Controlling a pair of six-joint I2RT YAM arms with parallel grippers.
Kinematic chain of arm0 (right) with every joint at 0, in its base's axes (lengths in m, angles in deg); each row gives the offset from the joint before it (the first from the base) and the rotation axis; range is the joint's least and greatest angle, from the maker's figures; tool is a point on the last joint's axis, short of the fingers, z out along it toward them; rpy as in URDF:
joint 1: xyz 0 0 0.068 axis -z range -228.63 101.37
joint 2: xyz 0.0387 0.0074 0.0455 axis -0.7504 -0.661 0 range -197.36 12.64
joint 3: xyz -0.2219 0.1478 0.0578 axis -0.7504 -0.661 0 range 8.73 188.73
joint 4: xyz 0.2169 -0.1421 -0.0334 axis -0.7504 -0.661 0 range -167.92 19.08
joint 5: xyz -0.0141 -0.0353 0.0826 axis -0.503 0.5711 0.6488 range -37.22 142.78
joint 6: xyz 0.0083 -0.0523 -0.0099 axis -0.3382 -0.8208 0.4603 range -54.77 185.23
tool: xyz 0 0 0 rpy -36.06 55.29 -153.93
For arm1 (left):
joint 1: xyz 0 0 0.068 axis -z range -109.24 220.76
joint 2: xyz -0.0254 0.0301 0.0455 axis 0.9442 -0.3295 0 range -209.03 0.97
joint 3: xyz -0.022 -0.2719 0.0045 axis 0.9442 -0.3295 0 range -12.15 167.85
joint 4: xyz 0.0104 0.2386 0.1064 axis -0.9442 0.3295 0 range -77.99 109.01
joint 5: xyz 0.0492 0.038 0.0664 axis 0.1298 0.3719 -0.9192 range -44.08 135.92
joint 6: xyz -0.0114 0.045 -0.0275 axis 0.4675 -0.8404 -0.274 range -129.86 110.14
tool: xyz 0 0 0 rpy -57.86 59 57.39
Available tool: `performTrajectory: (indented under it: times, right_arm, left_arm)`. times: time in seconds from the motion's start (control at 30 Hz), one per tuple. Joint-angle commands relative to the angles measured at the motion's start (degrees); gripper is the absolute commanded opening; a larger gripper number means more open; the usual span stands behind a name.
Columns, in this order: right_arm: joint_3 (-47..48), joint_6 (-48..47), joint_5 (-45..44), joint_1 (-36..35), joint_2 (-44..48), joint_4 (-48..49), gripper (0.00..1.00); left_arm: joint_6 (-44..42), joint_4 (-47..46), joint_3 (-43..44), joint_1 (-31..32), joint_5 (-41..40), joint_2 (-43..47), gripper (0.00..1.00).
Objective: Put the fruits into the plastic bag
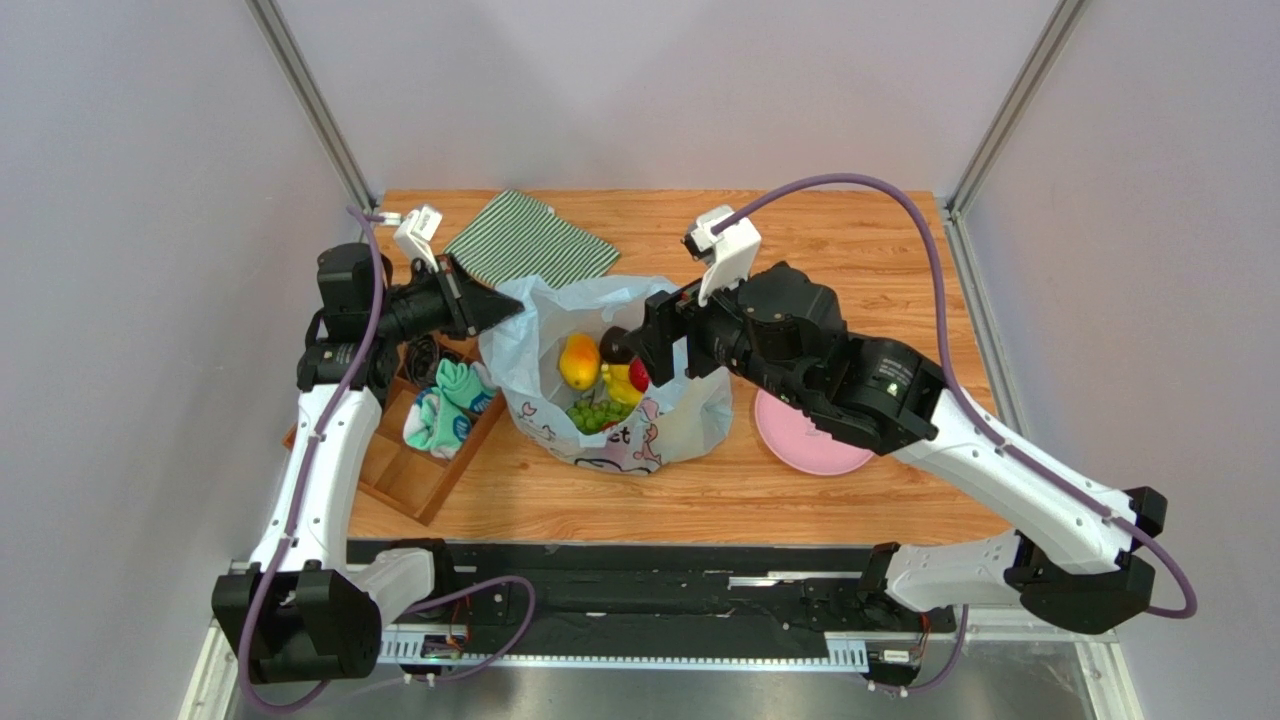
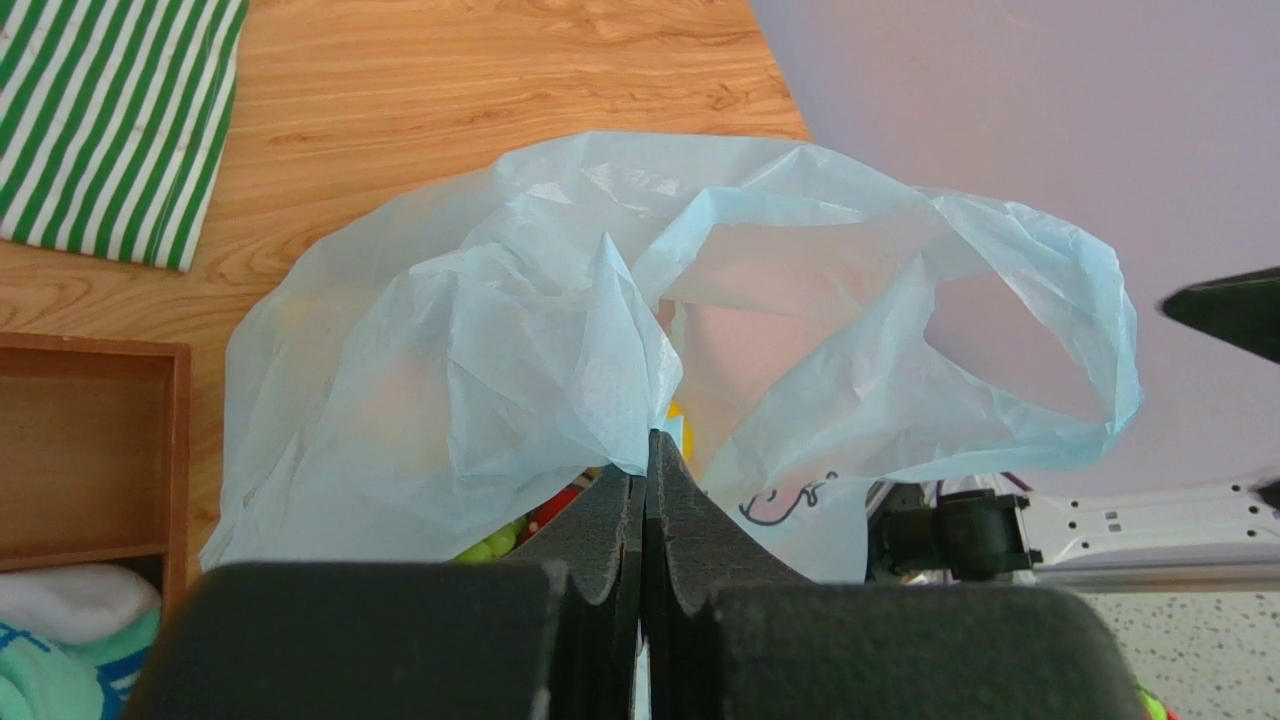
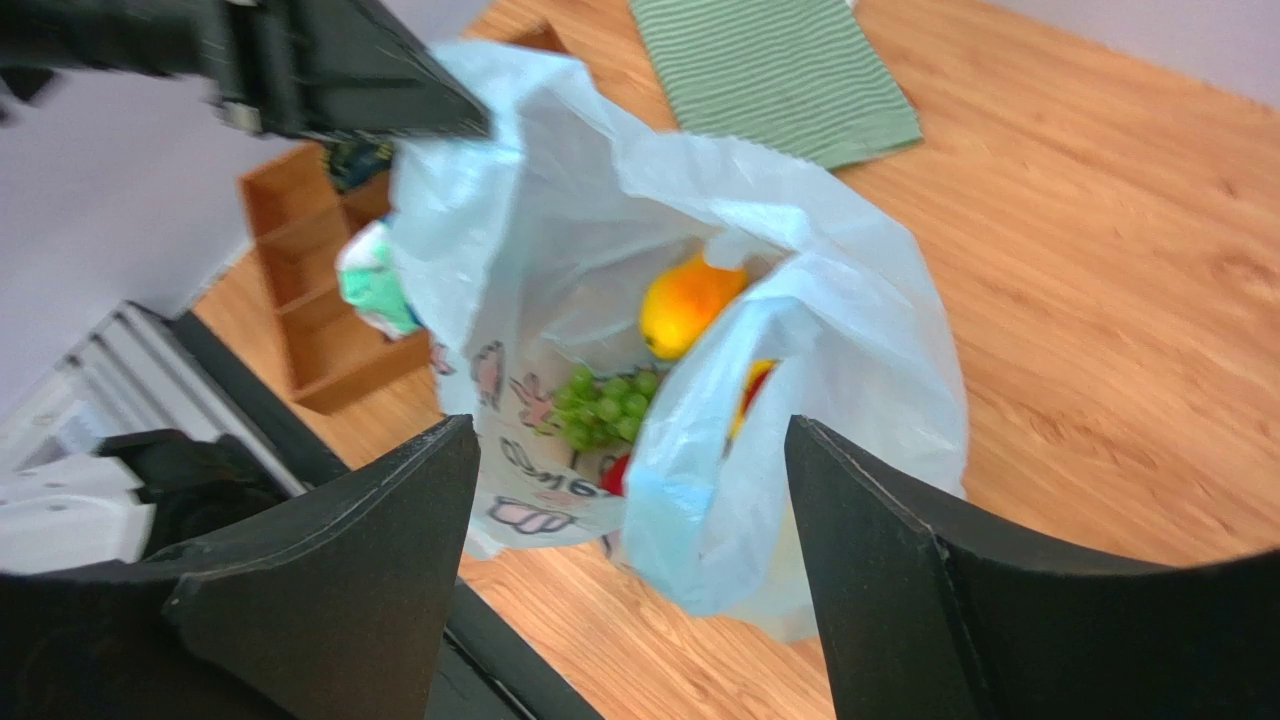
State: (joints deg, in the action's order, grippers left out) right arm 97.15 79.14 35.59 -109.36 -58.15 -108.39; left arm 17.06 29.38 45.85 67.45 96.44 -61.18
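Note:
The pale-blue plastic bag (image 1: 684,413) stands open in the middle of the table. Inside it lie the orange-yellow mango (image 1: 579,362), green grapes (image 1: 597,411), a yellow fruit (image 1: 621,386) and a red apple (image 1: 639,375). My left gripper (image 1: 508,311) is shut on the bag's left rim (image 2: 496,345) and holds it up; its tips (image 2: 649,450) pinch the film. My right gripper (image 3: 628,435) is open and empty, hovering over the bag's right side (image 3: 842,300), to the right of the mango (image 3: 684,305) and grapes (image 3: 601,408).
A green striped cloth (image 1: 534,237) lies behind the bag. A pink plate (image 1: 812,435) sits to the bag's right, partly under my right arm. A wooden tray (image 1: 406,465) with rolled teal-white socks (image 1: 448,408) stands at the left.

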Motion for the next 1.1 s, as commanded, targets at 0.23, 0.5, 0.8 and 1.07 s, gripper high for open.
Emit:
performTrajectory:
  times: [0.23, 0.5, 0.8, 1.07]
  right_arm:
    - [-5.11, 2.09, 10.86, 7.55, -4.01, 1.53, 0.2]
    - [27.02, -5.64, 5.95, 12.47, -7.35, -9.81, 0.0]
    - [18.3, -4.42, 6.73, 21.44, -4.37, -7.62, 0.0]
    - [6.96, -2.84, 7.43, 23.73, -2.78, -5.69, 0.0]
  left_arm:
    - [1.38, -2.34, 1.41, 0.06, 0.28, -1.56, 0.0]
    - [17.99, -10.52, 18.69, -0.03, 1.78, 0.71, 0.0]
    - [19.93, -9.28, 23.93, 0.06, 1.77, -1.22, 0.0]
    - [14.4, -7.71, 14.36, -0.03, 2.74, -0.16, 0.0]
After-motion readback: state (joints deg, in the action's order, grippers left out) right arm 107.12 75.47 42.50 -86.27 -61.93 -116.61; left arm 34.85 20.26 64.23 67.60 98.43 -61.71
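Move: The right hand, open, goes for the bag's right rim, about 2 cm ahead and 9 cm below it. Of the fruits in the bag, some 32 cm lower, the mango lies about 16 cm ahead and 14 left, the apple 14 ahead and 4 left; the empty pink plate sits 7 ahead, 24 right. From the left hand, which already pinches the left rim, the right rim is 6 cm back, 24 right, near level. Down about 10 cm goes the open right hand, shutting its fingers on the bag's right rim. Then both hands jerk the bag up together, the right some 20 cm while drawing rightward and a little forward, the left about 20 cm with its fingertips tilting up, still pinching; both then sink again, the right by roughly 10 cm and farther than the left. ##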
